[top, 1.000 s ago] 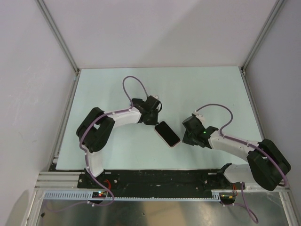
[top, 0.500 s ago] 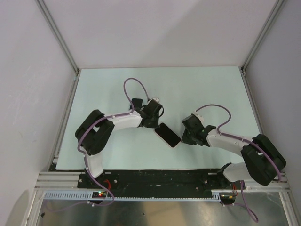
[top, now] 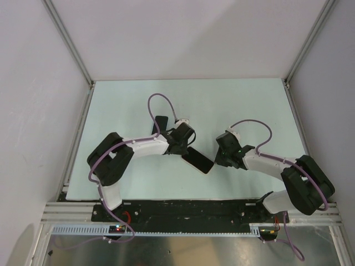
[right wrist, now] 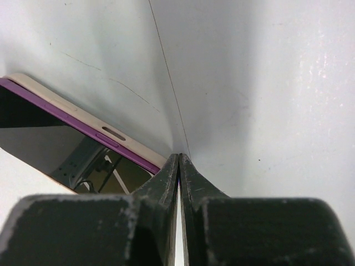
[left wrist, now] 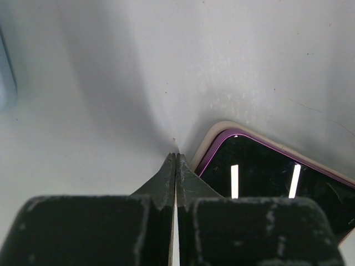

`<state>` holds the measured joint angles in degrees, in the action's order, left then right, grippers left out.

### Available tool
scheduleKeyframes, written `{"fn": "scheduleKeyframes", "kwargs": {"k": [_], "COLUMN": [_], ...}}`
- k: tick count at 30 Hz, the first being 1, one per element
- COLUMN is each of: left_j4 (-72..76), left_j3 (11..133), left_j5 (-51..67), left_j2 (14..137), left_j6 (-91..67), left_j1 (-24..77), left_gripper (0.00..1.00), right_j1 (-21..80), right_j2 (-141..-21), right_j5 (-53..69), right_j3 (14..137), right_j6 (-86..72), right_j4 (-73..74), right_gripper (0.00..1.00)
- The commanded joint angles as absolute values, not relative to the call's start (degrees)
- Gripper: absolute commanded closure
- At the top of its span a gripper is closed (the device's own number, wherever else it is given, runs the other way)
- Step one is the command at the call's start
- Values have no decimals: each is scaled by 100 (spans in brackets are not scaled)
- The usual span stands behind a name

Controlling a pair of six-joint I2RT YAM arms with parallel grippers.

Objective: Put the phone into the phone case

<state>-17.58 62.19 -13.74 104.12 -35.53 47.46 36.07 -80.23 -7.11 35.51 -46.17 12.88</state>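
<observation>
The phone (top: 198, 160) is a glossy black slab with a purple edge, lying slantwise on the table between the two arms. A pale beige rim with a button slot runs around it: the phone case (right wrist: 83, 117), whose rounded corner (left wrist: 217, 133) also shows in the left wrist view. The purple edge stands just above this rim. My left gripper (left wrist: 175, 155) is shut, tips down on the table right beside the case's far-left corner. My right gripper (right wrist: 178, 156) is shut too, its tips at the case's long side near the button. Neither holds anything.
A flat dark thing (top: 161, 123) lies on the pale green table (top: 238, 105) behind the left arm, partly hidden by it. White walls and metal posts close the table in on three sides. The black base rail (top: 183, 209) runs along the near edge.
My left gripper has moved right and nearer, up to the phone's far corner. The right arm has drawn in toward the phone's other side. The phone has shifted slightly nearer.
</observation>
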Motion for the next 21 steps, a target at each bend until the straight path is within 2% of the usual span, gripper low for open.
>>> {"fn": "scheduleKeyframes", "kwargs": {"k": [1, 13, 17, 21], "left_j4": [-1677, -1794, -1797, -1796], "left_j3": [6059, 5776, 5696, 5598], "left_j5": [-865, -791, -547, -531], "left_j2": [10043, 9038, 8938, 8991], "left_j6": [-3908, -3626, -3634, -3650], "left_j1": [5137, 4661, 4648, 4628], "left_gripper": [100, 82, 77, 80], "right_j1": [3593, 3227, 3309, 3526], "right_j2": [-8134, -7316, -7673, -8175], "right_j5": [-748, -458, -147, -69], "right_j3": [3577, 3892, 4392, 4983], "right_j6": [-4513, -3616, -3229, -2885], "right_j4": [1083, 1358, 1372, 1423], "right_gripper": [92, 61, 58, 56]}}
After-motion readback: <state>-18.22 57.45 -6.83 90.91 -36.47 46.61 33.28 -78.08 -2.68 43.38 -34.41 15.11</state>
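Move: The phone in its beige case lies between the two hands, both with fingertips down at its rim: its middle is about 8 cm to the right and 4 cm back of the left hand, and about 9 cm to the left and 2 cm ahead of the right hand, at about fingertip height. The black phone on the blue case lies some 16 cm ahead and 13 cm to the left of the left hand. Backing off the phone and case, both hands come up from the rim by roughly 5 cm and part their fingers. The left first slides a little back, then climbs, rolling some 10 degrees with its left side going down, fingers opening a crack; the right rises while going about 3 cm forward, swings slightly right and then left again, turns a little counter-clockwise and opens almost halfway. ##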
